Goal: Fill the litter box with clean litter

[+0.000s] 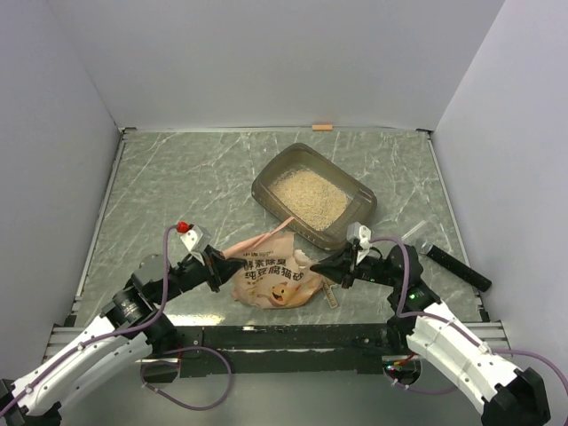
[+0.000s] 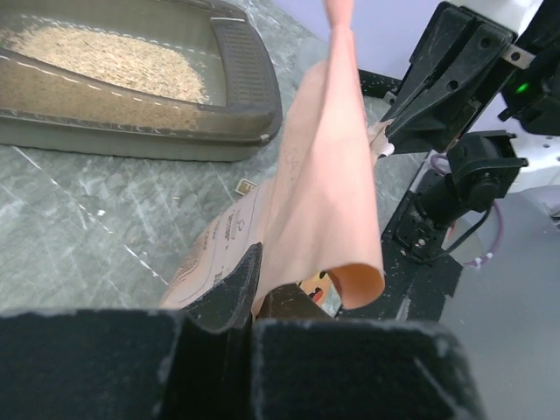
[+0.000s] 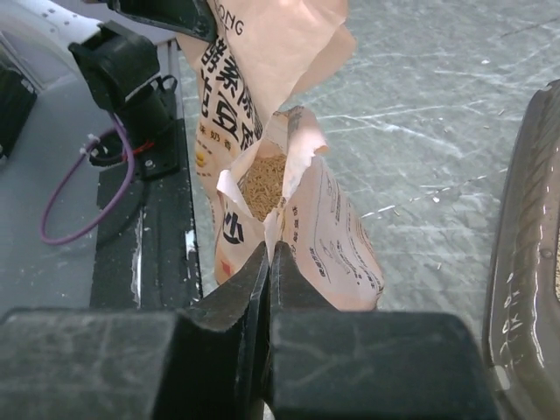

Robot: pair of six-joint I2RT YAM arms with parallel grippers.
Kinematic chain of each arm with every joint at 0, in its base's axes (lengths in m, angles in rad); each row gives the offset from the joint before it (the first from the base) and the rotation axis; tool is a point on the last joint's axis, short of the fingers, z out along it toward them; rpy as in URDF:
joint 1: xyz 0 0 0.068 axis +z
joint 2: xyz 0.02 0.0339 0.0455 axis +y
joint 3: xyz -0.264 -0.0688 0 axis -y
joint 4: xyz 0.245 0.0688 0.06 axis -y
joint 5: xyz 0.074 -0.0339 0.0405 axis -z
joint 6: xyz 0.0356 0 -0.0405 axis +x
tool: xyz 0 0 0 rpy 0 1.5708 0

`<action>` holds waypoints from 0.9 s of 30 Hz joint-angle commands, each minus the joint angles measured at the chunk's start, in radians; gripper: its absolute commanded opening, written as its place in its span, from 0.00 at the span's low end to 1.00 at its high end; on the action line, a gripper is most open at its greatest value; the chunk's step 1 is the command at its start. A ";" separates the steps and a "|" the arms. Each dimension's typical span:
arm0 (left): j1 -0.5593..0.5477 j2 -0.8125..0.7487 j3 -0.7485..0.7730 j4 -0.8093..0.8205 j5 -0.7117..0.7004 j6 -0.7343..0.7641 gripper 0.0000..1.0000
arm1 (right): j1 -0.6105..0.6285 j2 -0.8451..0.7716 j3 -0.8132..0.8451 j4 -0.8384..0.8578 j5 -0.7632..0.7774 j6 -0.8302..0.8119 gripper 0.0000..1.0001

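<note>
The litter box (image 1: pixel 355 197), a dark translucent tray, stands right of the table's middle with a layer of pale clean litter (image 1: pixel 309 197) in it. In front of it lies the crinkled orange bag (image 1: pixel 273 282). My left gripper (image 1: pixel 221 265) is shut on the bag's left side, with a pink flap (image 2: pixel 324 175) rising from its jaws (image 2: pixel 261 284). My right gripper (image 1: pixel 321 264) is shut on the edge of the bag's torn mouth (image 3: pixel 269 255). More clean litter (image 3: pixel 262 184) shows inside the bag. The tray's rim (image 3: pixel 525 262) lies just behind that gripper.
A black bar (image 1: pixel 459 267) and a clear plastic piece (image 1: pixel 417 235) lie at the right of the table. A small tan strip (image 1: pixel 330 296) lies by the bag's right end. An orange tab (image 1: pixel 322 127) sits at the back wall. White walls enclose three sides.
</note>
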 commanded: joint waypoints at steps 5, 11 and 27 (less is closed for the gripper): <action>-0.002 0.092 0.079 -0.081 0.061 -0.200 0.01 | -0.002 -0.073 0.035 -0.023 -0.014 0.240 0.00; -0.003 0.121 0.136 -0.256 0.090 -0.402 0.01 | 0.000 -0.139 0.046 -0.250 -0.006 0.479 0.00; -0.002 -0.085 0.097 -0.712 0.168 -0.652 0.01 | -0.003 -0.251 -0.026 -0.750 -0.063 0.780 0.00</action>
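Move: My shut fingers already pinch the litter bag's two top corners. The bag's middle lies about 7 cm to the right of my left hand, 7 cm to the left of my right and some 10 cm below both. The table's near edge runs about 6 cm behind both hands and nearly 20 cm down. The litter box is roughly 30 cm ahead, 17 cm right of my left hand and 3 cm right of my right. From my right hand, the clip lies 5 cm ahead and 5 cm right. I keep both pinches and draw the bag's top back from the litter box towards the table's near edge with both hands, gathering speed, about 7 cm back and some 4 cm down. As they go I roll both wrists so that their upper sides tip forward, the left about 45 degrees and the right nearer 55. ##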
